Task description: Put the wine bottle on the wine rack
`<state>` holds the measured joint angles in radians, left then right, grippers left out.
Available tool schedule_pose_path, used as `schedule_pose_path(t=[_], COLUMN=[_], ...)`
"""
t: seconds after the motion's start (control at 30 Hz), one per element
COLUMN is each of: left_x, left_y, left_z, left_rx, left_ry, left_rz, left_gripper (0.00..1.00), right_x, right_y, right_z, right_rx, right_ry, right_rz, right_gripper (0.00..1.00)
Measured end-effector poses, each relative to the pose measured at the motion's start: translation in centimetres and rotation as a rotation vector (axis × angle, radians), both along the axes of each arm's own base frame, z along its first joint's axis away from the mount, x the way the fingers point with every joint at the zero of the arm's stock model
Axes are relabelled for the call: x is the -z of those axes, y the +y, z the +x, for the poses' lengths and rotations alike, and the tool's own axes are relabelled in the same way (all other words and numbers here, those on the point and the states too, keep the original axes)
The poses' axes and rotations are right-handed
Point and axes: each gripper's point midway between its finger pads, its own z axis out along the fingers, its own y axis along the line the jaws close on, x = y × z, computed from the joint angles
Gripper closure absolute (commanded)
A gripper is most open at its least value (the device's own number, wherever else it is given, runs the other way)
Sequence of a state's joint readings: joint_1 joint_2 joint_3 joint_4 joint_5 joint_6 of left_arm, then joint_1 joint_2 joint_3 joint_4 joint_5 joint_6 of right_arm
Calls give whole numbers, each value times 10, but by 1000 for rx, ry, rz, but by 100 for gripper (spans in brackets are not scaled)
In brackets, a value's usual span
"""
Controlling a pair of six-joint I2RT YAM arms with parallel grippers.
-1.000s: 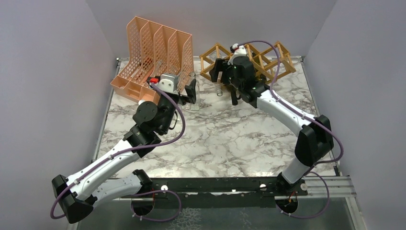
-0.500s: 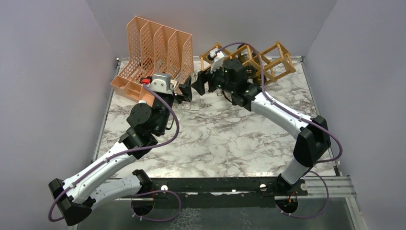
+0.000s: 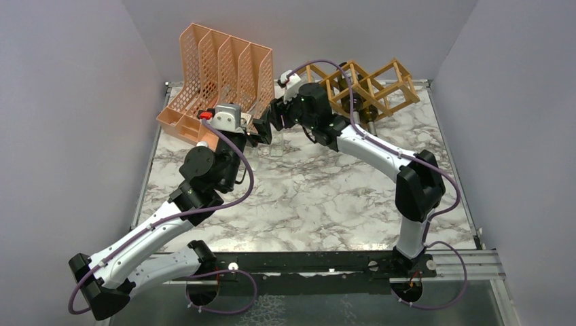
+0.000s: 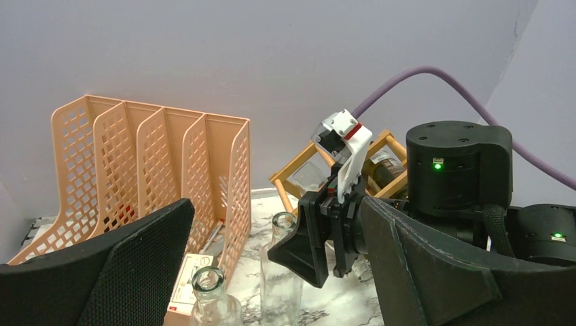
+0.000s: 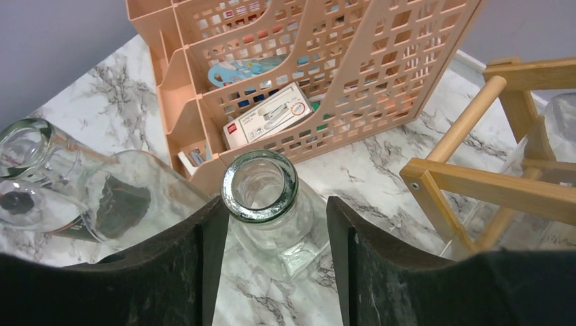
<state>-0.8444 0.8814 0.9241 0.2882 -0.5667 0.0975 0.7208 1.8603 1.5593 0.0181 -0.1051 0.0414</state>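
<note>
A clear glass wine bottle [image 5: 261, 183] stands upright on the marble table beside the orange organizer, and shows in the left wrist view too, wine bottle [image 4: 282, 272]. My right gripper [image 5: 275, 204] straddles its neck. The left finger is at the rim and a gap remains on the right side, so the gripper is open. The light wooden wine rack [image 3: 367, 85] stands at the back right, with a dark bottle [image 4: 384, 170] lying in it. My left gripper [image 4: 277, 204] is wide open and holds nothing. It faces the bottle from the near side.
A second clear bottle [image 4: 207, 299] stands closer to my left gripper. The peach mesh file organizer [image 3: 217, 75] holds small boxes and sits at the back left, right behind the bottles. Both grippers crowd together near the organizer's corner [image 3: 268, 125].
My right arm swung left from the rack to the standing bottle, and its jaws narrowed around the neck. The left arm shifted slightly left and stayed wide open.
</note>
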Motion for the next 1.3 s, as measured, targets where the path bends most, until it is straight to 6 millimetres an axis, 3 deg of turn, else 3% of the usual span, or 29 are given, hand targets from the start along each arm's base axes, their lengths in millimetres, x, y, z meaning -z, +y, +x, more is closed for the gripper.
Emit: schedule_pose_path(t=[0.43,0.77,0.9,1.03,1.3], left_x=[0,1,1,2,11], left_y=[0,0,0,-1,-9], left_z=[0,1,1,1,7], left_rx=[-1,-1,-1,-1,4], left_ry=[0,3,3,5,26], left_rz=[0,2,3,5,20], left_gripper=[1,1,1,1,1], right_x=[-20,-24,-24,-26,-41], right_y=[9,10,10,1,-36], right_z=[10,11,11,2,-28], right_rx=[-11,-14,-15,-12,45], right_ry=[-121,-148,-158,-156,-110], right_rz=[37,43,48,47,38], right_gripper=[50,83,91,95,99])
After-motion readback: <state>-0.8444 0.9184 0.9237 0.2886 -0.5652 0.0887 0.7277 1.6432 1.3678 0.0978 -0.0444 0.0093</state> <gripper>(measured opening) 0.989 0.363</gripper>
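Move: The clear glass bottle stands almost between the right hand's open fingers, its middle about 1 cm ahead, 1 cm left and 11 cm below. A second clear bottle is some 10 cm left and 4 cm back; the peach organiser's middle is roughly 15 cm ahead and 20 cm left, the wine rack's about 15 cm ahead and 28 cm right. From the left hand, the bottle is about 15 cm ahead, 4 cm right and 28 cm below. Rising about 2.5 cm beside the clear bottle's neck and edging slightly forward and left, the right hand tips its fingers up nearly 10 degrees, then closes them to pinch the neck just under the mouth. Keeping that grip, the hand draws right and back, some 5 cm in all, away from the organiser, and climbs a little more. ##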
